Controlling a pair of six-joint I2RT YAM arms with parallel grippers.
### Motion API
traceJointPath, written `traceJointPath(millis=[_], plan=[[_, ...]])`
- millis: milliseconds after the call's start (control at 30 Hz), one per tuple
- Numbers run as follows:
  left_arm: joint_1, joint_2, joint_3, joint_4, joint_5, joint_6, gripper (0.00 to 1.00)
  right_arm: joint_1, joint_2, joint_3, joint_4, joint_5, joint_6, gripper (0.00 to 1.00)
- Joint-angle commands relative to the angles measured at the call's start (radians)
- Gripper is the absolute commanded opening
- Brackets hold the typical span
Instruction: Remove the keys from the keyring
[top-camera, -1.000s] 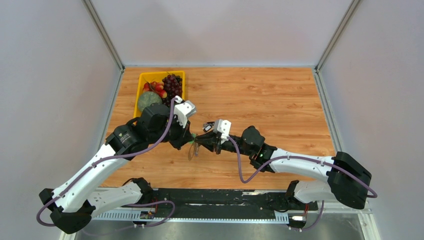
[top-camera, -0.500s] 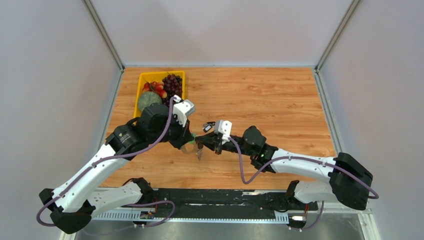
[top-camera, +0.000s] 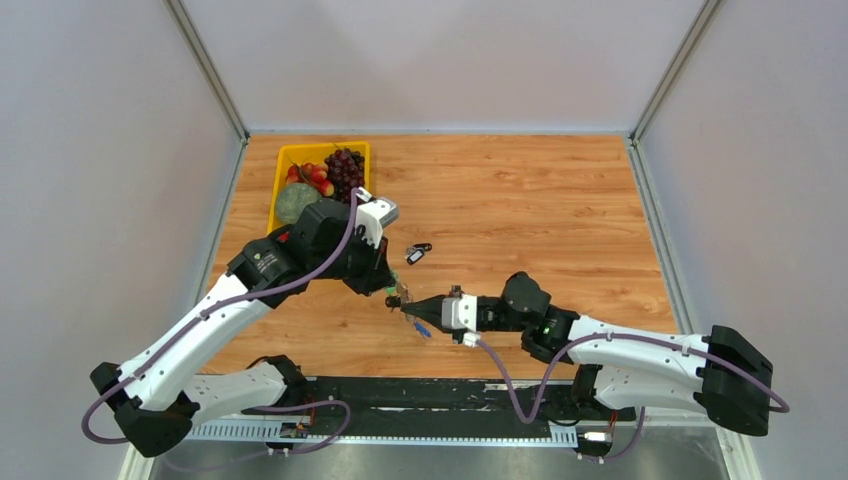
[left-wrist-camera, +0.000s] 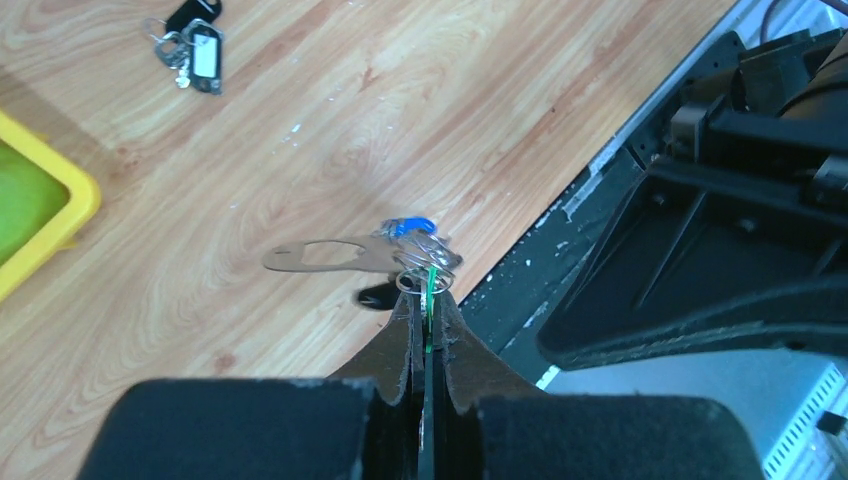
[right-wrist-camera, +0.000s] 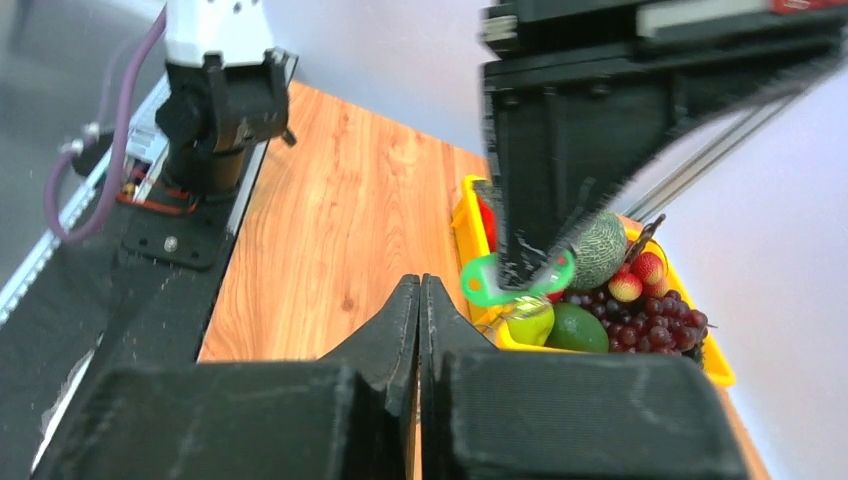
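My left gripper (top-camera: 392, 293) is shut on a green key tag (left-wrist-camera: 431, 285) and holds the bunch above the table. From the tag hang a silver wire ring (left-wrist-camera: 428, 262), a pale flat elongated keyring (left-wrist-camera: 320, 256) pointing left, and a blue tag (left-wrist-camera: 412, 224). The blue tag also shows in the top view (top-camera: 422, 329). My right gripper (top-camera: 410, 305) is shut, with nothing visible between its jaws, its tip just right of the bunch. In the right wrist view the green tag (right-wrist-camera: 485, 282) sits just beyond my right gripper (right-wrist-camera: 420, 285).
A second bunch of dark keys with a black tag (top-camera: 417, 252) lies on the wood behind the grippers and shows in the left wrist view (left-wrist-camera: 195, 45). A yellow tray (top-camera: 283, 150) of fruit stands at the back left. The black base rail (top-camera: 450, 395) runs along the near edge.
My right arm has swung toward the near edge, and its gripper now points left at the bunch from lower down. My left gripper has barely moved, still holding the green tag.
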Motion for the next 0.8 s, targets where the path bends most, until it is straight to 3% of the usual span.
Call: traceJointPath(millis=[0,100,200,500,767], plan=[[0.003,0.011,0.051,0.011,0.082,-0.031,0.0,0.07,-0.013,0.05,-0.18,0.057,-0.234,0.04],[0.003,0.008,0.055,0.008,0.079,-0.011,0.0,0.072,-0.023,0.065,-0.207,0.159,-0.142,0.25],[0.004,-0.003,0.055,0.008,0.057,0.011,0.0,0.071,-0.042,0.057,-0.175,0.203,-0.025,0.34],[0.004,-0.006,0.061,-0.002,0.069,0.032,0.0,0.024,-0.023,0.066,-0.08,0.195,0.184,0.35],[0.002,-0.012,0.057,-0.005,0.103,0.047,0.0,-0.007,0.021,0.081,-0.019,0.183,0.228,0.35]])
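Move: The right hand, shut and empty, has the steel rings under the green tag about 3 cm ahead of it, straight ahead sideways and a centimetre lower. The black fob hangs some 2 cm to its left, 1 cm ahead and 3 cm down; the blue key is about 4 cm back, 4 cm to its right and 5 cm lower. For the left hand, which still grips the green tag, the rings lie about 1 cm ahead, 2 cm right and 2 cm below. The right hand opens its fingers to about a third while dipping some 3 cm and easing back a centimetre, then turns round and comes forward and up, ending about 2.5 cm ahead of its start and close by the rings, rolling and swinging clockwise about 10 degrees so the open fingertips face the bunch. The left hand keeps its pinch on the green tag and gives only about a centimetre back, holding the rings out; whether the right fingertips touch a ring can't be seen. ##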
